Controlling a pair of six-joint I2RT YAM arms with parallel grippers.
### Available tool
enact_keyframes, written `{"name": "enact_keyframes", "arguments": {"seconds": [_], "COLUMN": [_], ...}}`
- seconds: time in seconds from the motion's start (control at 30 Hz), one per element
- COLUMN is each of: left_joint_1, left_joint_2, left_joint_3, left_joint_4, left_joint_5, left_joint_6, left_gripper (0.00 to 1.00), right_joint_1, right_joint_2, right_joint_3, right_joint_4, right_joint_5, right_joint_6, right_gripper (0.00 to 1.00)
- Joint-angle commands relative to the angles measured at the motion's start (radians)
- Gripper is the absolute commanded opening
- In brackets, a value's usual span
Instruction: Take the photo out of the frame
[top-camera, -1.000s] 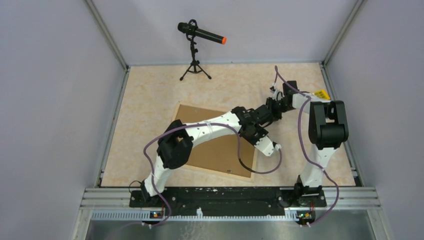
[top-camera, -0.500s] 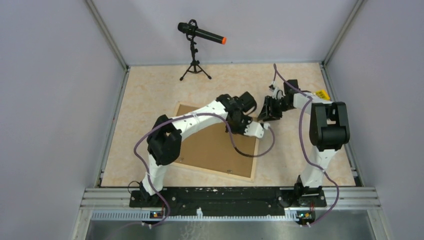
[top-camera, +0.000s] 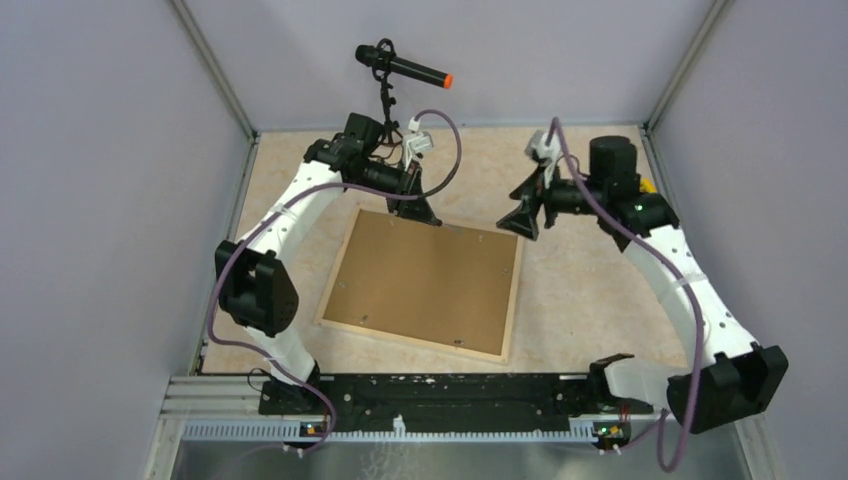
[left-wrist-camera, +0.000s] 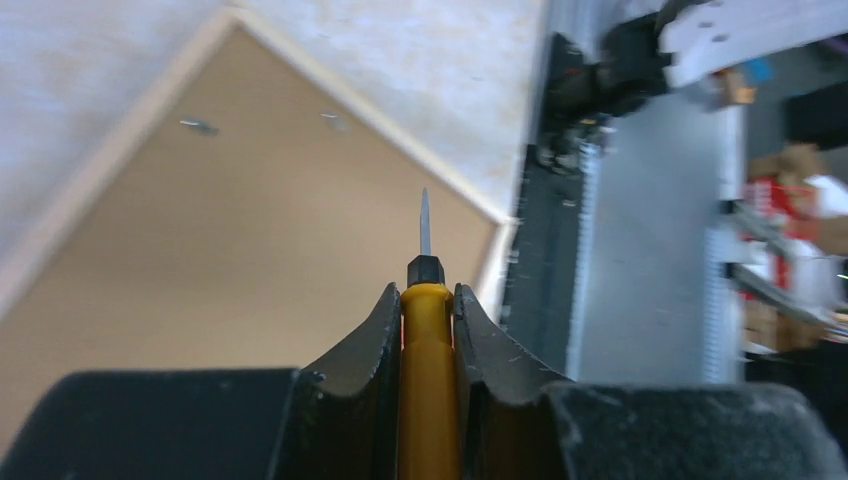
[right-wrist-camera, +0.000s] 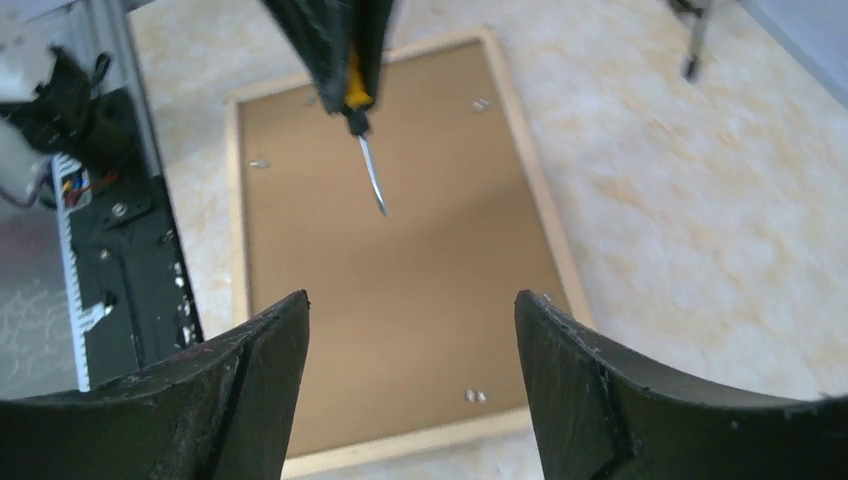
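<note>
The frame (top-camera: 425, 285) lies face down on the table, brown hardboard back up, pale wood rim around it; it also shows in the left wrist view (left-wrist-camera: 250, 230) and the right wrist view (right-wrist-camera: 400, 290). Small metal tabs (right-wrist-camera: 480, 104) sit near the back's edges. The photo is hidden under the backing. My left gripper (top-camera: 424, 212) hovers over the frame's far edge, shut on a yellow-handled screwdriver (left-wrist-camera: 428, 380) whose thin blade (right-wrist-camera: 373, 180) points mostly sideways. My right gripper (top-camera: 520, 222) hangs open beside the frame's far right corner, nothing between its fingers (right-wrist-camera: 250, 390).
A black microphone on a small tripod (top-camera: 388, 105) stands at the back of the table, just behind my left wrist. Grey walls close in the left, right and far sides. The black base rail (top-camera: 440, 393) runs along the near edge. A yellow tag (top-camera: 645, 188) lies far right.
My left arm has swung from the frame's right edge up to its far edge, still holding the screwdriver. My right arm has stretched out and its gripper has opened.
</note>
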Motion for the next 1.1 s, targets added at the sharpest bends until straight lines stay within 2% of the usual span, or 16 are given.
{"name": "enact_keyframes", "arguments": {"seconds": [0.0,0.13,0.2,0.33,0.4,0.5,0.73,0.77,0.8,0.87,0.93,1.0,1.07], "left_joint_1": [-0.029,-0.029,-0.029,-0.029,-0.029,-0.029,-0.029,-0.028,-0.024,-0.014,0.011,0.049,0.072], "left_joint_2": [-0.107,-0.145,-0.154,-0.172,-0.171,-0.18,-0.2,-0.198,-0.197,-0.193,-0.197,-0.217,-0.257], "left_joint_3": [-0.121,-0.197,-0.231,-0.274,-0.287,-0.292,-0.312,-0.306,-0.301,-0.285,-0.292,-0.308,-0.326], "left_joint_4": [0.117,0.172,0.229,0.256,0.258,0.253,0.314,0.313,0.307,0.268,0.259,0.262,0.25], "left_joint_5": [0.233,0.272,0.278,0.28,0.287,0.255,0.179,0.162,0.158,0.161,0.157,0.137,0.069], "left_joint_6": [-0.234,-0.328,-0.395,-0.436,-0.445,-0.444,-0.515,-0.511,-0.501,-0.464,-0.449,-0.399,-0.282], "left_gripper": [0.0,0.0,0.0,0.0,0.0,0.0,0.03,0.07,0.16,0.42,0.62,0.73,0.87], "right_joint_1": [0.222,0.393,0.439,0.516,0.55,0.581,0.603,0.603,0.601,0.581,0.527,0.45,0.364], "right_joint_2": [-0.043,-0.003,0.023,0.073,0.094,0.133,0.224,0.223,0.217,0.192,0.16,0.138,0.12], "right_joint_3": [-0.059,-0.028,-0.025,-0.015,-0.021,-0.005,0.072,0.076,0.076,0.056,0.02,-0.006,-0.028], "right_joint_4": [-0.031,-0.063,-0.06,-0.029,0.002,0.035,0.014,0.011,0.009,0.011,0.017,0.003,-0.015], "right_joint_5": [0.139,0.269,0.315,0.371,0.4,0.448,0.509,0.512,0.513,0.496,0.465,0.421,0.405], "right_joint_6": [-0.156,-0.229,-0.248,-0.266,-0.279,-0.274,-0.22,-0.214,-0.208,-0.192,-0.15,-0.119,-0.091], "right_gripper": [0.73,0.7,0.68,0.62,0.56,0.38,0.06,0.0,0.0,0.0,0.0,0.0,0.0]}}
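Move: The left hand still grips the yellow screwdriver by its handle, some 23 cm above the frame's brown backboard, whose middle lies about 4 cm back and 2 cm to the left. The open right gripper is roughly 15 cm to its right, 1 cm back and 4 cm higher. From that right gripper the screwdriver's middle is about 12 cm left, 1 cm ahead and 8 cm lower; the backboard's far right corner is some 6 cm ahead, 2 cm right and 27 cm below. In mid-air over the backboard the right hand swings left about 12 cm while sinking some 10 cm and drawing back a little, turning roughly 30 degrees (left side dipping, counter-clockwise), and its fingers close on the screwdriver's shaft just below the black collar. The left hand draws back about 6 cm, tilting some 25 degrees to offer the screwdriver, then holds nearly still and opens wide around the handle only once the right has its pinch, the right hand then easing back to the right by about 2 cm with the shaft. ##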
